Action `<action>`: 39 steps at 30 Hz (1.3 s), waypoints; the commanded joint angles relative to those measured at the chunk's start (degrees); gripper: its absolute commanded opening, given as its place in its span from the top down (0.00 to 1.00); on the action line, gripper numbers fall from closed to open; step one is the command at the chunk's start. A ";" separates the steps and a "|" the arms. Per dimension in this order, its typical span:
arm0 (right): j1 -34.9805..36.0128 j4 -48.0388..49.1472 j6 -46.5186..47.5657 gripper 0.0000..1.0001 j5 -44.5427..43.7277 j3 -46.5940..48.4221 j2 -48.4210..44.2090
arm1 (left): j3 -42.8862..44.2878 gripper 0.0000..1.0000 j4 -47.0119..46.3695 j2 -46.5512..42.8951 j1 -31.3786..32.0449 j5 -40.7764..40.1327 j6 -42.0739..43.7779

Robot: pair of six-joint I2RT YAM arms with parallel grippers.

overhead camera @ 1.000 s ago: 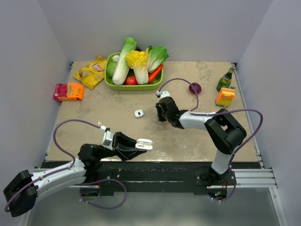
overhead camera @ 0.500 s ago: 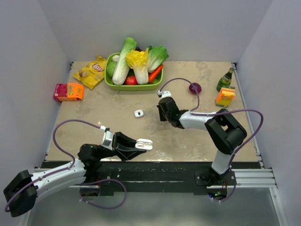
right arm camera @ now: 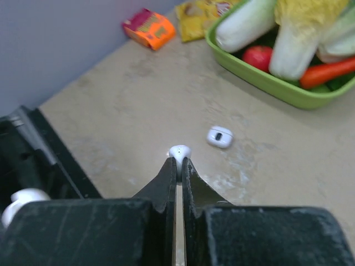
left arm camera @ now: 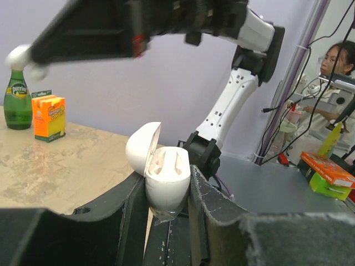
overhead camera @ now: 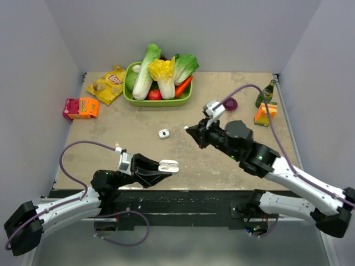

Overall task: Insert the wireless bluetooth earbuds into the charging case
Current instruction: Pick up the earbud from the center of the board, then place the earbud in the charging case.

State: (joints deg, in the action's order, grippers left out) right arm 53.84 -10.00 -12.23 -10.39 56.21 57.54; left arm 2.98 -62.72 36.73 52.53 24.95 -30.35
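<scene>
My left gripper is shut on the charging case, a white pebble held upright above the table's near edge. Its lid is hinged open to the back and its two slots show. My right gripper is shut on one white earbud, which pokes out beyond the fingertips, raised above the table's middle. A small white object lies on the table to the left of that gripper and also shows in the right wrist view.
A green basket of vegetables stands at the back. Chip bag and orange-pink box lie back left. A green bottle, juice carton and purple onion sit back right.
My right gripper closed on an earbud and the arm rose well off the table. The left gripper with the case lifted slightly.
</scene>
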 commanded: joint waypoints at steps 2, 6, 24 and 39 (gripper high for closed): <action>2.93 -11.88 6.60 1.00 17.05 4.43 -9.28 | -3.87 1.00 -5.22 1.58 0.20 -2.71 0.11; 3.28 -17.59 10.81 1.00 25.06 7.68 -10.69 | -0.27 1.00 -2.07 3.87 0.20 0.09 0.73; 8.47 -24.28 15.31 1.00 34.92 6.11 -12.36 | 13.98 1.00 15.96 7.83 0.20 14.16 5.83; 12.95 -23.31 13.28 1.00 29.65 5.41 -7.18 | 14.86 1.00 13.94 8.53 0.20 15.74 5.92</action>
State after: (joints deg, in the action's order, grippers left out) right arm 66.00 -34.30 1.50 21.74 61.58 49.98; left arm 15.62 -45.82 45.47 52.53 39.72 -24.88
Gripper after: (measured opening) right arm 0.023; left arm 0.348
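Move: The right gripper already holds the earbud high above the table. The open charging case, held in the left gripper, lies about 14 cm back, 7 cm left and 3 cm lower. The small white box on the table is some 18 cm ahead of the right hand, 9 cm left and 26 cm below. From the left hand the held earbud is about 14 cm ahead, 8 cm right and 4 cm up. Swing the right gripper back about 17 cm to the charging case, first rising some 6 cm, then sinking again, while turning it counter-clockwise by some 45 degrees until the fingers point left; keep the earbud pinched. Meanwhile bring the left gripper, still gripping the case, a few centimetres right to meet it, tipping its fingers down and turning it slightly clockwise. ##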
